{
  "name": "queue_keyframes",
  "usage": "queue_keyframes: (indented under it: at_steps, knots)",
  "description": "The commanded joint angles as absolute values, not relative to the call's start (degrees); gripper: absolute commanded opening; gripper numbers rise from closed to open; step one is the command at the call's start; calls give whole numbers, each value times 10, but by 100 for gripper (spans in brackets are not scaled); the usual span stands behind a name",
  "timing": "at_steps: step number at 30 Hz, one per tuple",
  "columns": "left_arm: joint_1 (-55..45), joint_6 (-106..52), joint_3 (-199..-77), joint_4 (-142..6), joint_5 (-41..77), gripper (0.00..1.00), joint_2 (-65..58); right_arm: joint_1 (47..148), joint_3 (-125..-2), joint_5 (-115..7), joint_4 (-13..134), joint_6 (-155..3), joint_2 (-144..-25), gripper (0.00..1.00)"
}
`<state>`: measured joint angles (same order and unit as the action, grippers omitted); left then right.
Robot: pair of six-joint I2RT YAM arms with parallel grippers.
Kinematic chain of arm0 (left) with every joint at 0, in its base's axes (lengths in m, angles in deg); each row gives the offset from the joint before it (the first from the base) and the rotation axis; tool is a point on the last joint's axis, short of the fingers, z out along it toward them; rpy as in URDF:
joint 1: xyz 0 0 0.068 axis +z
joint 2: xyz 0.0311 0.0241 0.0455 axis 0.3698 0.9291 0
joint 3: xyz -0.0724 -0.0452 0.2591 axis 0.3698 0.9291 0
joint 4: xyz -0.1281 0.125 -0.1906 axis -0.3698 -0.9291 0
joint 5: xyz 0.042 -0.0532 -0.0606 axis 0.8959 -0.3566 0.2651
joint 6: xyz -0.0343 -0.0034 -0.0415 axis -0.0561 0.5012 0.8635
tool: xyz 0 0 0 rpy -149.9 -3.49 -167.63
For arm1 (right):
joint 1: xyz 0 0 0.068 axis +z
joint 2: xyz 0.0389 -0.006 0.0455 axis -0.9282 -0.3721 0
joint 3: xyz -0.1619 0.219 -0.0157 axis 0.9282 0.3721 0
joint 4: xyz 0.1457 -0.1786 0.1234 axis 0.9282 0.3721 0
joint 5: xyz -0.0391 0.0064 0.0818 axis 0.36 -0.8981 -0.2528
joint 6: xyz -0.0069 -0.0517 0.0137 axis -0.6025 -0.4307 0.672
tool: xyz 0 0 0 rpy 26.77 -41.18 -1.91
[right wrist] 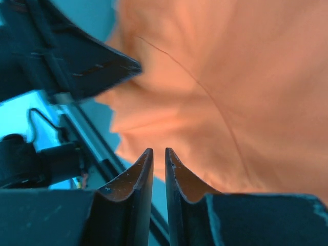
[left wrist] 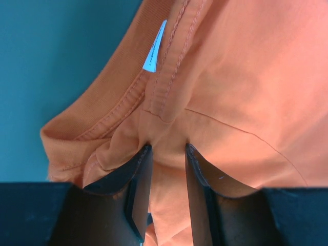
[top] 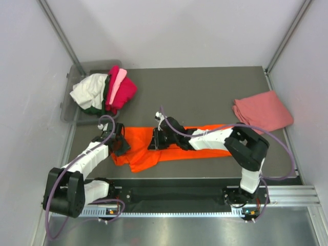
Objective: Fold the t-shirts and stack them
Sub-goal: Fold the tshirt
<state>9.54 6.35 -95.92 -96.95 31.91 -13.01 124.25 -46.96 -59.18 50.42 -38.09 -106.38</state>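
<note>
A bright orange t-shirt (top: 177, 146) lies spread across the near part of the table. My left gripper (top: 121, 145) is at its left end, by the collar. In the left wrist view the left gripper (left wrist: 168, 146) is closing on a fold of the orange t-shirt (left wrist: 246, 92) just below the collar seam and white label (left wrist: 155, 47). My right gripper (top: 155, 141) hovers over the shirt's left half. Seen from the right wrist, the right gripper (right wrist: 159, 150) keeps a narrow gap with nothing in it, above the orange t-shirt (right wrist: 225, 77). A folded salmon-pink t-shirt (top: 262, 111) lies at the right.
A grey bin (top: 72, 102) at the back left holds a heap of t-shirts (top: 105, 91) in white, dark green, light pink and magenta. A metal rail (top: 205, 197) runs along the near edge. White walls close in on both sides.
</note>
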Motion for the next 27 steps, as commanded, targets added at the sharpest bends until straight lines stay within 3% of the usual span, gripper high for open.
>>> queue_keyframes:
  at_steps: [1, 8, 14, 21, 27]
  knots:
    - [96, 58, -956, -961, 326, 37, -108, 1246, -490, -621, 485, -356, -1111, 15]
    - [96, 64, -979, -976, 326, 35, -72, 1246, -451, -631, 496, -338, -1127, 13]
    - [96, 45, -1030, -1023, 356, 36, -100, 1241, -454, -605, 554, -377, -1026, 18]
    - [96, 19, -1125, -1050, 386, 39, -114, 1167, -439, -578, 620, -416, -946, 19]
    - [96, 31, -1156, -999, 352, 38, -36, 1092, -382, -524, 680, -453, -878, 20]
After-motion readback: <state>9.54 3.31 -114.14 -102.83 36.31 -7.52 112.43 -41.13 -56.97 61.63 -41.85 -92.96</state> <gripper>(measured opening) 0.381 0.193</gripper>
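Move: The left gripper sits low on the orange t-shirt, whose far left corner is about 9 cm ahead, 1 cm to its right and barely 1 cm lower; the clothes bin stands some 24 cm ahead and 11 cm left. For the right gripper, the shirt's far right corner is roughly 8 cm ahead, 35 cm right and 7 cm below. The shirt's loose near corner lies about 11 cm back, 8 cm left and 7 cm below it. Dip the right gripper about 6 cm towards the shirt, drawing slightly back, while the left stays down on the cloth. Then raise the right some 10 cm and swing it forward and to the right over the shirt, turning about 10 degrees clockwise. Bring the left gripper off the cloth, up and forward about 7 cm each, towards the far left corner. Hold both finger gaps. ##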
